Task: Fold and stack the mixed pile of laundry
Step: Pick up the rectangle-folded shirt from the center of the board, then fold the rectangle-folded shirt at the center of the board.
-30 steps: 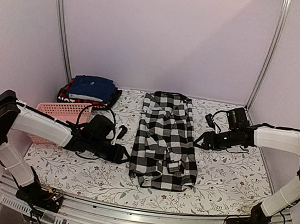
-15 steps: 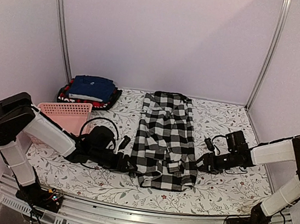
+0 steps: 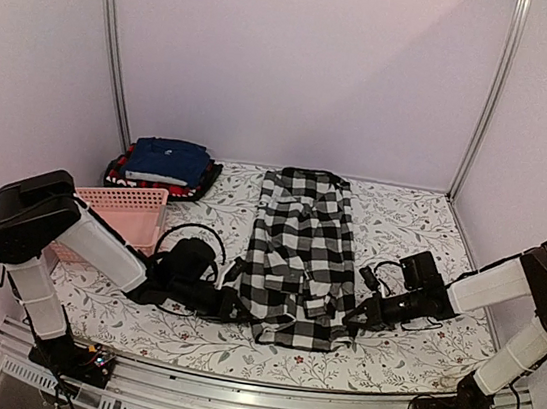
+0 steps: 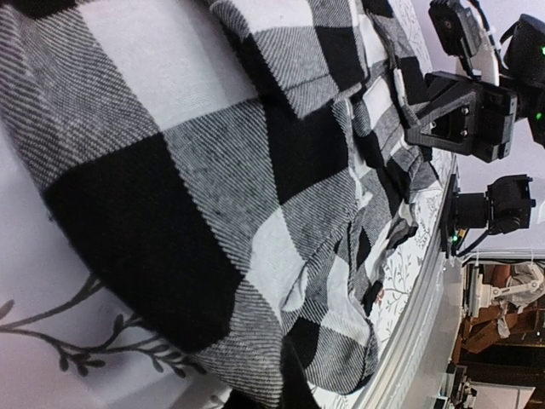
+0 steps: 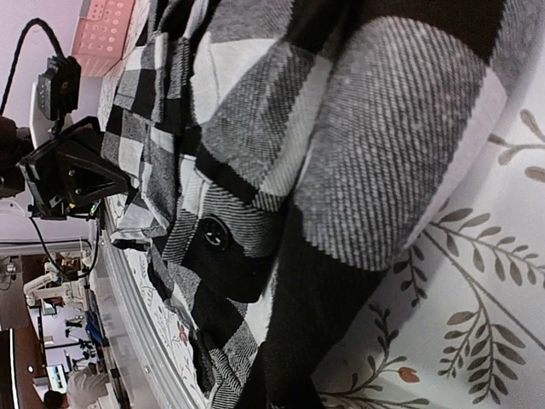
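Observation:
The black-and-white checked shirt (image 3: 302,254) lies lengthwise in the middle of the table, its sides folded inward. My left gripper (image 3: 238,306) lies low at the shirt's near-left corner, shut on the fabric edge (image 4: 255,341). My right gripper (image 3: 351,321) is at the near-right corner, likewise shut on the shirt's edge (image 5: 366,196). In the wrist views the opposite gripper shows at the side of the frame. At the back left sits a stack with navy blue trousers (image 3: 166,160) on a red-and-black plaid piece (image 3: 116,176).
A pink slotted basket (image 3: 117,206) stands left of the shirt, just behind my left arm. Metal frame posts (image 3: 113,42) rise at the back corners. A metal rail (image 3: 249,388) runs along the table's near edge, close to the shirt's hem.
Both grippers came down and inward to the shirt's near corners and went from open to shut on its edge. The shirt itself has barely shifted.

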{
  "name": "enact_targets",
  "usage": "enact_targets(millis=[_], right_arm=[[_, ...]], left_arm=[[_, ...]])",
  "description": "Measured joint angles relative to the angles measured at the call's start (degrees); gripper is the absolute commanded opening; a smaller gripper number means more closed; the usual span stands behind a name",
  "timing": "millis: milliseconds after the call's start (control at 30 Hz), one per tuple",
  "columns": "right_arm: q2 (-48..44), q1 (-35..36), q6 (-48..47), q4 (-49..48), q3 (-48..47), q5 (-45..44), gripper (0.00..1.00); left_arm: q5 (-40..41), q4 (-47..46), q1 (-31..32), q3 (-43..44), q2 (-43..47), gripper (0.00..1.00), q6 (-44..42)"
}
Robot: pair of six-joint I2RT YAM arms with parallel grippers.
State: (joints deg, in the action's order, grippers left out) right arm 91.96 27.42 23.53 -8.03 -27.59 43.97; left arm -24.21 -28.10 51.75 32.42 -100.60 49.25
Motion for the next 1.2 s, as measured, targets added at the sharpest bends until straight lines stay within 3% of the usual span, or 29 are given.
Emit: enact_targets(millis=[367, 600, 900, 1200], right_arm=[[-14.4, 3.3, 4.3, 0.5, 4.1, 0.7, 0.0], [-15.4, 3.0, 5.1, 1.2, 0.2, 0.3, 0.0], [-5.6, -4.5, 3.7, 0.7, -12.3, 0.9, 0.0], [10.8, -11.5, 1.0, 0.7, -30.8, 3.4, 0.0]], left_arm=[[-0.6, 4.4, 5.0, 0.4, 6.9, 0.0, -2.6], [-1.3, 7.8, 3.0, 5.5, 7.4, 0.0, -5.1], [-4.6, 9.7, -7.9, 14.7, 5.7, 0.0, -8.2], [-9.2, 10.5, -18.7, 31.6, -8.9, 0.0, -10.3]])
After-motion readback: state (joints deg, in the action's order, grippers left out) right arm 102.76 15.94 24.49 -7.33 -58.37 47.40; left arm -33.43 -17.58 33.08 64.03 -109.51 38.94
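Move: The left hand already pinches the near end of the plaid shirt by its left edge, the right hand by its right edge. The shirt's far half lies about 30 cm ahead and 8 cm right of the left hand. The pink basket is some 20 cm ahead and 31 cm left of that hand, the folded stack 37 cm ahead and 25 cm left. From the right hand, the far half is about 30 cm ahead, 10 cm left. Keeping their pinches, both hands draw back slightly while rising, then carry the near end forward, 19 cm net. ##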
